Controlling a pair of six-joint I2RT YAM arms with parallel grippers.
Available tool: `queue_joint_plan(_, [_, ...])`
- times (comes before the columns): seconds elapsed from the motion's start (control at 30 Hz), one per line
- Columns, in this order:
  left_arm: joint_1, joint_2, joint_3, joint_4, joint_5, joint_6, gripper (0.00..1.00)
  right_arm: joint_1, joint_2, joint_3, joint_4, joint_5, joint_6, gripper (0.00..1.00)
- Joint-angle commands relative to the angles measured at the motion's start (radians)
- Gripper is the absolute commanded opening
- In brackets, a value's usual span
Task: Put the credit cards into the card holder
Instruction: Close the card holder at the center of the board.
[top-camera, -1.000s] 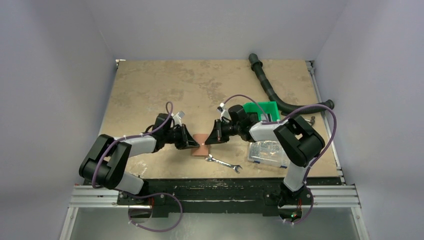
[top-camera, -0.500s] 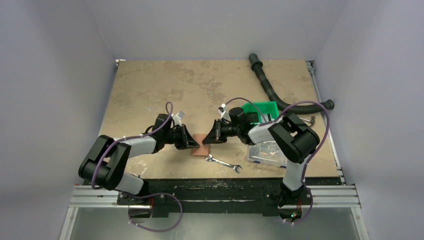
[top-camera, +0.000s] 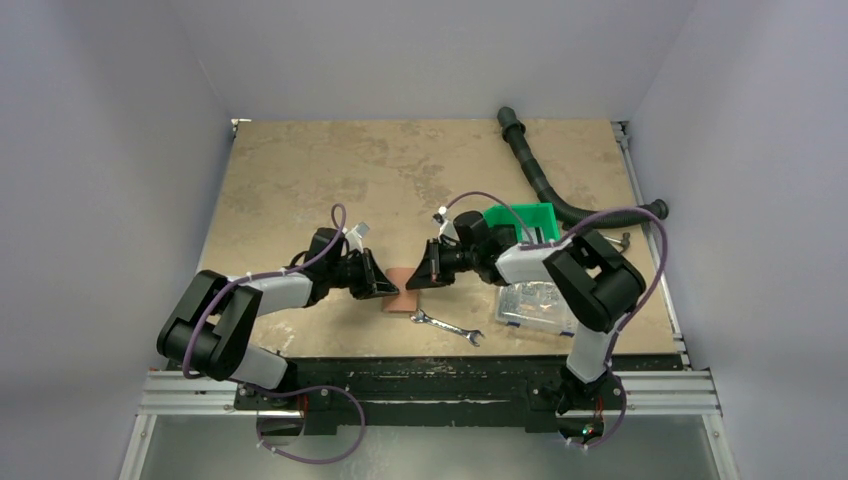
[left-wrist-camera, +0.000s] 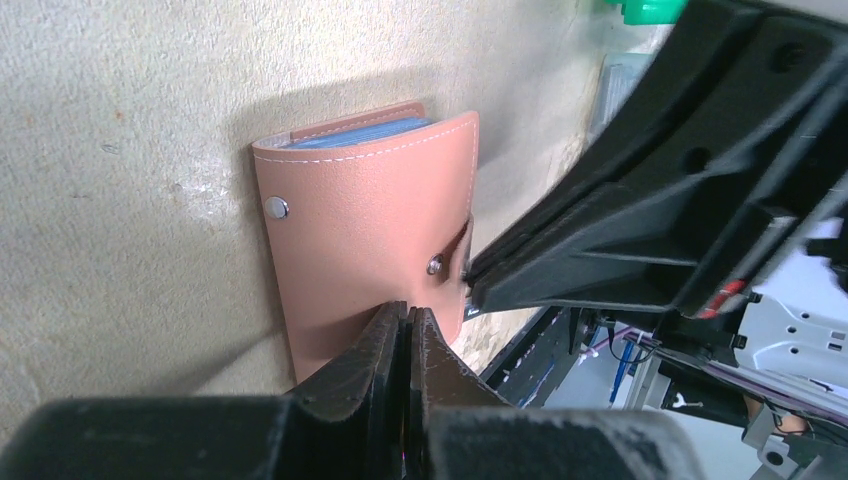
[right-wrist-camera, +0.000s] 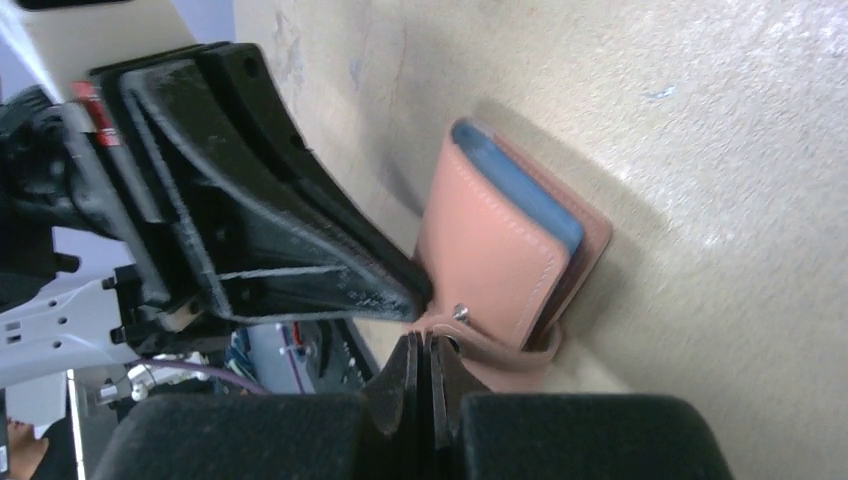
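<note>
The card holder (top-camera: 402, 297) lies folded shut on the table, a reddish-brown wallet (left-wrist-camera: 365, 230) with a snap strap. A blue credit card edge (left-wrist-camera: 365, 135) shows between its covers, and the same card edge (right-wrist-camera: 520, 185) shows in the right wrist view. My left gripper (left-wrist-camera: 407, 312) is shut, its tips resting on the wallet's cover from the left. My right gripper (right-wrist-camera: 425, 342) is shut too, its tips touching the strap by the snap on the wallet (right-wrist-camera: 495, 255). In the top view the left gripper (top-camera: 390, 288) and right gripper (top-camera: 411, 283) meet over the wallet.
A silver wrench (top-camera: 447, 327) lies just in front of the wallet. A clear plastic compartment box (top-camera: 535, 303) sits to the right, a green bin (top-camera: 520, 222) behind the right arm. A black corrugated hose (top-camera: 545, 185) runs along the back right.
The right arm has shifted slightly left, its tips closer onto the wallet. The left arm and the wallet stay put.
</note>
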Motion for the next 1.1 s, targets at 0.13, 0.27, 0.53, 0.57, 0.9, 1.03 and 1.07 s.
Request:
queue_joint_plan(0.13, [-0.024, 0.029, -0.032, -0.086, -0.077, 0.036, 0.00, 0.046, -0.242, 0.186, -0.585, 0.335, -0.221, 0.23])
queue_joint_plan(0.27, [-0.024, 0.028, -0.030, -0.099, -0.077, 0.042, 0.00, 0.107, -0.214, 0.268, -0.739, 0.495, -0.162, 0.32])
queue_joint_plan(0.53, [-0.025, 0.023, -0.023, -0.113, -0.083, 0.061, 0.00, 0.166, -0.195, 0.335, -0.811, 0.647, -0.169, 0.43])
queue_joint_plan(0.57, [-0.026, 0.024, -0.022, -0.113, -0.085, 0.063, 0.00, 0.168, -0.194, 0.340, -0.815, 0.649, -0.175, 0.43])
queue_joint_plan(0.9, [-0.026, 0.021, -0.029, -0.105, -0.083, 0.061, 0.00, 0.177, -0.159, 0.343, -0.791, 0.599, -0.203, 0.41])
queue_joint_plan(1.03, [-0.026, 0.020, -0.029, -0.111, -0.085, 0.064, 0.00, 0.181, -0.146, 0.345, -0.791, 0.586, -0.206, 0.41])
queue_joint_plan(1.07, [-0.026, 0.020, -0.029, -0.113, -0.086, 0.064, 0.00, 0.183, -0.145, 0.342, -0.789, 0.583, -0.208, 0.40])
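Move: The card holder's strap end lies right at the right hand's shut fingertips, about 1 cm to its left and 1 cm lower; the snap stud is some 2 cm to the hand's left and 1 cm ahead. The card holder's middle is level ahead, 3 cm left and 2 cm down, and the wrench 8 cm back and 8 cm right, about 2 cm down. From the left hand, the strap end lies roughly 3 cm to the right and 1 cm ahead, near its height. The right hand breaks off from the strap at the holder's right edge with a quick lift of about 7 cm and slightly forward, its shut fingers starting to spread to a little under half open. It then drops back almost as far while shifting some 2.5 cm right, the wrist tipping the fingers about 30 degrees steeper, and ends with the open tips either side of the strap, while the left hand's shut tips stay on the holder's cover and keep it in place. ##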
